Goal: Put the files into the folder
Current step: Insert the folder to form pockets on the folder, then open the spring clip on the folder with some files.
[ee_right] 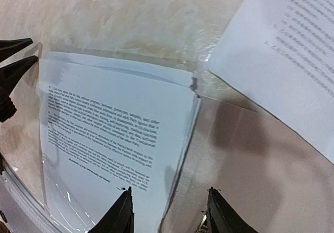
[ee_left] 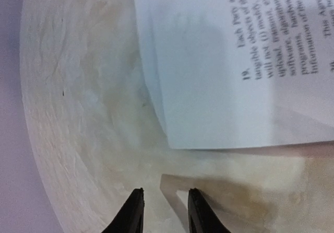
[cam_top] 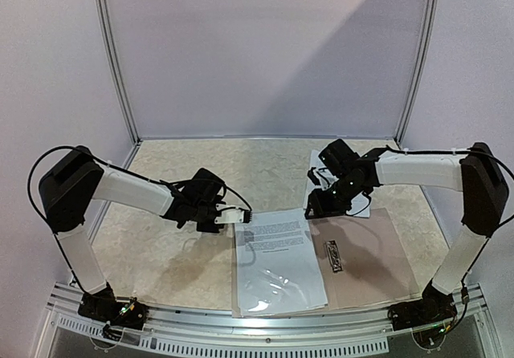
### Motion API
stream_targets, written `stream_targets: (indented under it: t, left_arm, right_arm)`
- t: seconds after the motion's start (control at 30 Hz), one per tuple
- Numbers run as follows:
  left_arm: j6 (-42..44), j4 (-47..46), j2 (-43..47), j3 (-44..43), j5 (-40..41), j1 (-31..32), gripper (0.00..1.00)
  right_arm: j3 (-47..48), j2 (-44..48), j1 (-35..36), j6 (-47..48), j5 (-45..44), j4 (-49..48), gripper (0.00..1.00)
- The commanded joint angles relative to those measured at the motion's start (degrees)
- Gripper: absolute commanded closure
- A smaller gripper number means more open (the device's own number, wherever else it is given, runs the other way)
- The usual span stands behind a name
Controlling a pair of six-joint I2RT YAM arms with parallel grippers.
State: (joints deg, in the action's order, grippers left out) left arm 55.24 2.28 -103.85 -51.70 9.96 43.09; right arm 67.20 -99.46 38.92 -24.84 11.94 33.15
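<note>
The tan folder [cam_top: 371, 254] lies open at the table's near edge. On its left half rest the files [cam_top: 277, 250], white printed sheets under a clear glossy sleeve [cam_top: 273, 290]. Another printed sheet [ee_right: 284, 50] lies behind the folder, at the back right. My left gripper [cam_top: 243, 216] stands open at the sleeve's far left corner [ee_left: 172, 183], nothing between its fingers [ee_left: 136, 212]. My right gripper [ee_right: 169, 201] hovers open over the files' right edge [ee_right: 182, 139] and the bare folder [ee_right: 250, 160], holding nothing.
A small dark clip [cam_top: 333, 258] sits near the folder's middle fold. White walls enclose the beige marbled table [cam_top: 185, 173] on three sides. A metal rail [cam_top: 265, 330] runs along the near edge between the arm bases.
</note>
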Motion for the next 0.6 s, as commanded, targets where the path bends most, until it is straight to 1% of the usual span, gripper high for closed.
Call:
stream_targets:
  t: [0.0,0.07,0.17,0.2,0.27,0.33,0.4,0.47,0.53,0.57]
  left_arm:
    - [-2.82,5.63,1.09,-1.13,4.9,-1.99,0.67]
    - [-3.49,6.37,1.95,-1.37,5.7,-2.7,0.64]
    - [-4.03,7.73,3.78,-1.22,7.54,-3.08,0.57]
    - [-4.39,8.23,4.62,-1.21,7.97,-3.16,0.54]
    - [-5.31,9.45,5.78,-1.33,8.44,-3.26,0.5]
    - [-6.3,11.25,6.76,-1.67,8.44,-3.55,0.48]
    - [-7.16,12.97,7.58,-1.86,7.97,-3.84,0.44]
    - [-7.63,13.34,8.44,-1.04,7.77,-4.02,0.42]
    - [-7.36,13.27,9.03,-0.03,7.14,-4.19,0.41]
    - [-6.89,13.28,9.12,0.59,6.55,-4.24,0.41]
  right_arm:
    - [-2.93,3.77,0.49,-3.35,-10.43,7.06,0.53]
    - [-4.69,4.74,1.31,-4.92,-11.13,6.95,0.51]
    - [-6.86,6.04,3.12,-7.27,-11.6,6.46,0.51]
    - [-7.22,6.04,3.58,-7.71,-12.56,6.94,0.53]
    - [-8.42,5.5,4.4,-8.68,-13.28,7.07,0.64]
    - [-9.64,4.82,4.64,-8.99,-12.65,6.64,0.69]
    - [-10.21,4.06,5.05,-9.46,-13.9,7.19,0.72]
    - [-10.6,3.48,5.57,-9.7,-14.38,7.14,0.75]
    - [-11.26,2.99,5.78,-9.79,-12.7,5.64,0.79]
    - [-11.88,2.75,5.85,-9.71,-10.41,4.57,0.81]
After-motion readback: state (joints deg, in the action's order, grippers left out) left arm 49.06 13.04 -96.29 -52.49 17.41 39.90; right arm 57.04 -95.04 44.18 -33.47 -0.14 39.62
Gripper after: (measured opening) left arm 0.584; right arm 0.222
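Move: Behind the right hand, about 9 cm back and 7 cm to its right, lies the metal clip, roughly 6 cm lower. From the same hand, the middle of the file stack is some 11 cm back and 8 cm left; the loose sheet's is about 12 cm ahead and 9 cm right. For the left hand, just off the stack's far left corner, the clip lies some 30 cm right and 8 cm back, 1 cm lower. Swinging away from the files, the empty right hand first goes right with a slight rise, then back and down towards the metal clip, about 8 cm across the table in all, its fingers tipping nearly plumb and narrowing to about half their gap. The left hand draws off left some 5 cm, soon rising too, opening and turning slightly counter-clockwise. ##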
